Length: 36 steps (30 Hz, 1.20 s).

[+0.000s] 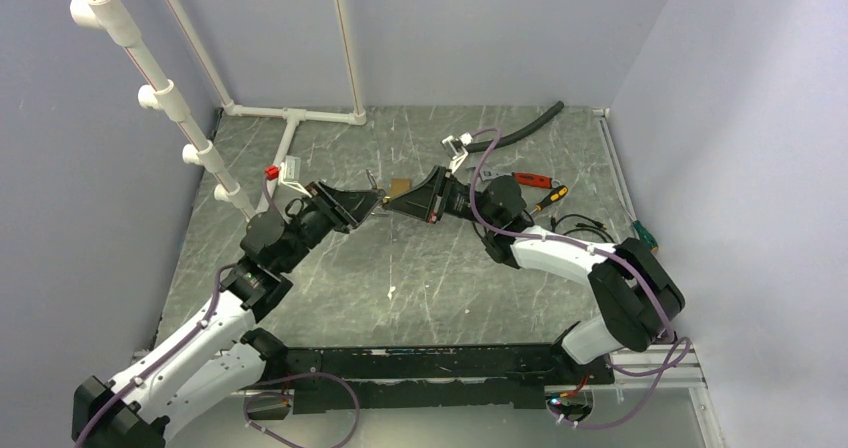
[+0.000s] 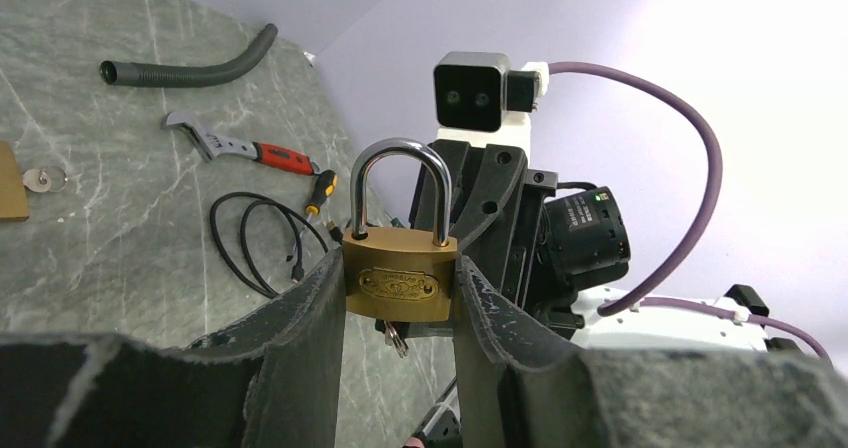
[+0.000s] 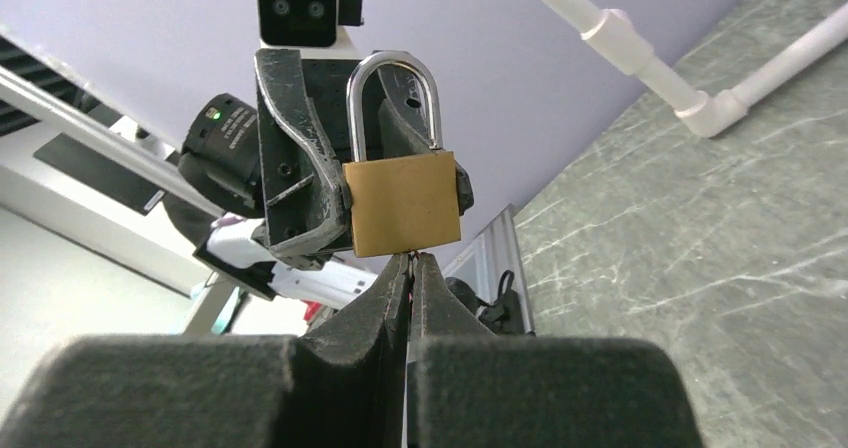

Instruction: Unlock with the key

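Note:
A brass padlock (image 2: 400, 280) with a silver shackle stands upright, held by its sides in my left gripper (image 2: 400, 268), which is shut on it above the table. The right wrist view shows its plain back (image 3: 404, 205). My right gripper (image 3: 412, 260) is shut directly under the padlock's bottom face, its tips touching the body. The key (image 2: 397, 340) is pinched in it; only a small silvery piece shows below the padlock, and a thin sliver between the right fingertips. From above, both grippers (image 1: 372, 204) (image 1: 390, 204) meet tip to tip at mid-table.
A black hose (image 1: 530, 126), a red-handled wrench (image 1: 525, 179), a screwdriver (image 1: 550, 197) and a looped black cable (image 1: 580, 226) lie at the right rear. White PVC pipes (image 1: 290, 116) run along the back left. A brown card (image 1: 400, 185) lies behind the grippers.

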Tool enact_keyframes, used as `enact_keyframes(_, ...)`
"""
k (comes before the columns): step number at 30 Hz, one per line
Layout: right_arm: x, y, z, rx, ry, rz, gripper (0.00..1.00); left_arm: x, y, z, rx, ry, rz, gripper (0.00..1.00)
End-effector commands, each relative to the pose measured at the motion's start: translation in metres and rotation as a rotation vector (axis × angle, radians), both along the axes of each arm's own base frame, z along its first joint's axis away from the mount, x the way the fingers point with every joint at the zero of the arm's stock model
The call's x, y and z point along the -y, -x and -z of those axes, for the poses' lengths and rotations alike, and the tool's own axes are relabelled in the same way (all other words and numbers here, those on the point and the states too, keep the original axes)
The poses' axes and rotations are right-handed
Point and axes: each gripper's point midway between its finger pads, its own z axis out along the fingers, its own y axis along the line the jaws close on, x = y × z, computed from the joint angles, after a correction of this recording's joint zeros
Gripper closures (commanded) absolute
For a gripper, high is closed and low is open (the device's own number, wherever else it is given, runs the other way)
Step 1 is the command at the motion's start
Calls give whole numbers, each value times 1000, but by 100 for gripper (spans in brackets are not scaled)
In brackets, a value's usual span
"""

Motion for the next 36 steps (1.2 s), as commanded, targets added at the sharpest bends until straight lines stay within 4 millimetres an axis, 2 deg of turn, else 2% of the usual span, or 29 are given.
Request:
enact_keyframes(1,-2,1,-32,98,-77,-13,100,25,54,-29,119,15,258,100)
enact_keyframes(9,11,7,-5,132,74,35,100,17,52,-25,101,-30,207,100)
enact_keyframes(16,15,22,-11,153,49,-17,100,27,60,-34,134,-18,287,100)
enact_keyframes(23,16,38,-35,190,-54,-104,100,31,78,-51,219,27,373,100)
enact_keyframes(32,15,44,-39,161,-118,-172,100,35,95,-55,266,45,470,100)
enact_keyframes(36,15,45,-41,155,-129,-188,100,34,97,-55,267,39,470,100)
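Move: The padlock is already between my left fingers, its middle at the hand point. From my right hand, which pinches the key at the padlock's underside, its middle lies about 2 cm ahead, 1 cm left and 2 cm up. From my left hand, the other padlock, lying on the table, is some 16 cm ahead, 3 cm right and 26 cm below; the red-handled wrench is about 20 cm ahead, 30 cm right and just as low. I twist my hands against each other at the keyhole, my right turning about 10 degrees counter-clockwise while my left swings the padlock some 15 degrees clockwise and tips its fingers up. Both draw back together about 5 cm and slightly right, level at first, then rising 2 to 3 cm; both grips hold. ##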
